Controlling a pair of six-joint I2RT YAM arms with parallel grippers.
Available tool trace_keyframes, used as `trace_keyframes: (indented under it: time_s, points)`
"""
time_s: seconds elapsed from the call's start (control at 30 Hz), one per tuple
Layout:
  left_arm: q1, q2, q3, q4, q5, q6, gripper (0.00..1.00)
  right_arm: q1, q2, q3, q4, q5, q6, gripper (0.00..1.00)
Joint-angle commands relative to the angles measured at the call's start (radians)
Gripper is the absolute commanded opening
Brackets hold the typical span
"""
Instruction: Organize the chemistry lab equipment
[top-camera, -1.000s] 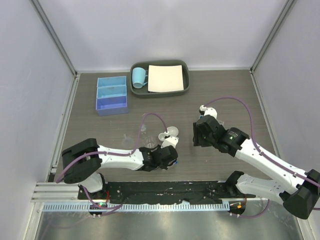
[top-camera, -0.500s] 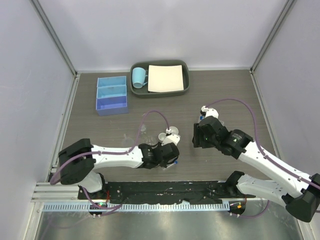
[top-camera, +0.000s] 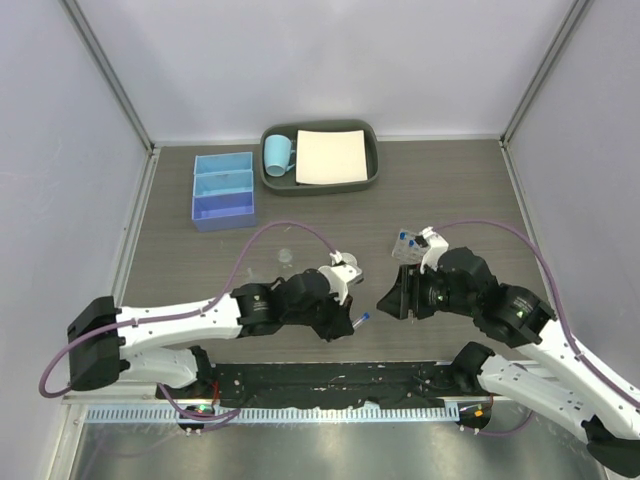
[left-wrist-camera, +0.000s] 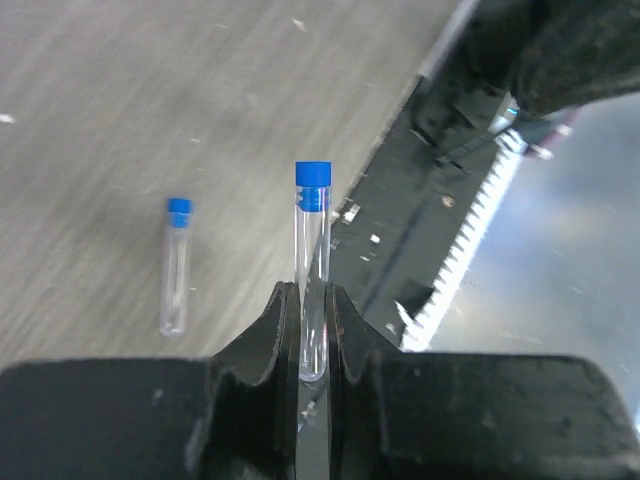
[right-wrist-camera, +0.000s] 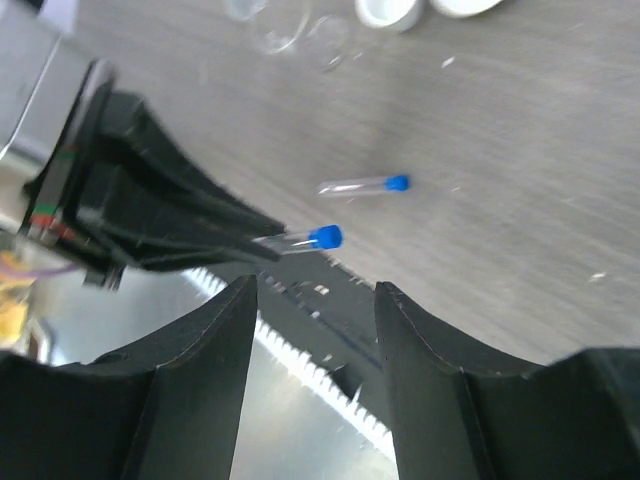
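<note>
My left gripper (left-wrist-camera: 308, 292) is shut on a thin clear blue-capped tube (left-wrist-camera: 312, 250), which sticks out ahead of the jaws with its cap away from them. From above, that gripper (top-camera: 345, 315) and tube (top-camera: 358, 321) hang over the table, just in from its near edge. A second tube (left-wrist-camera: 176, 265) lies flat on the table; the right wrist view also shows this tube (right-wrist-camera: 365, 185). My right gripper (right-wrist-camera: 315, 290) is open and empty, facing the held tube (right-wrist-camera: 300, 238) from the right. Two white dishes (right-wrist-camera: 385, 10) and a small clear bottle (top-camera: 287, 257) sit behind the left arm.
The blue three-compartment box (top-camera: 223, 190) stands at the back left. Behind it to the right is a dark grey tray (top-camera: 320, 188) with a light-blue mug (top-camera: 277, 153) and a white sheet (top-camera: 332, 157). A pale toothed rail (top-camera: 330, 380) runs along the near edge.
The left gripper has shut on a tube and carried it up and to the right, towards the near edge. The right arm has pulled back and turned its open jaws towards it.
</note>
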Motion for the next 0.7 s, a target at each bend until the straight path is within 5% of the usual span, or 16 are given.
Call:
trace_keyframes:
  time_s: [0.0,0.23,0.67]
  points:
    - [0.071,-0.078,-0.117,0.295,0.367,-0.034,0.0,0.007,-0.06,-0.06,0.073,-0.274,0.071,0.56]
    - [0.182,-0.169,-0.28,0.637,0.668,-0.164,0.01,0.008,-0.107,-0.162,0.16,-0.405,0.149,0.56]
    - [0.215,-0.155,-0.363,0.872,0.768,-0.256,0.0,0.06,-0.084,-0.18,0.355,-0.436,0.253,0.56]
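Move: Pinched in the left fingers is a blue-capped tube, its middle about 2 cm right of that hand, 1 cm ahead and 1 cm above. From the right hand, it lies roughly 8 cm left, 2 cm back and 5 cm lower. The loose tube lies on the table some 6 cm ahead, 4 cm left and 13 cm below the left hand; the tube rack is about 21 cm ahead, 5 cm left and 19 cm below the right hand. Bringing the tube up for a handover, the left hand rises about 7 cm and draws back some 5 cm, levelling its fingers by roughly 30 degrees and swinging them clockwise while keeping its pinch. The open right hand comes back about 7 cm and left some 4 cm to meet the blue cap, turning counter-clockwise and lifting its left side; its fingers stay open and no grip begins. ##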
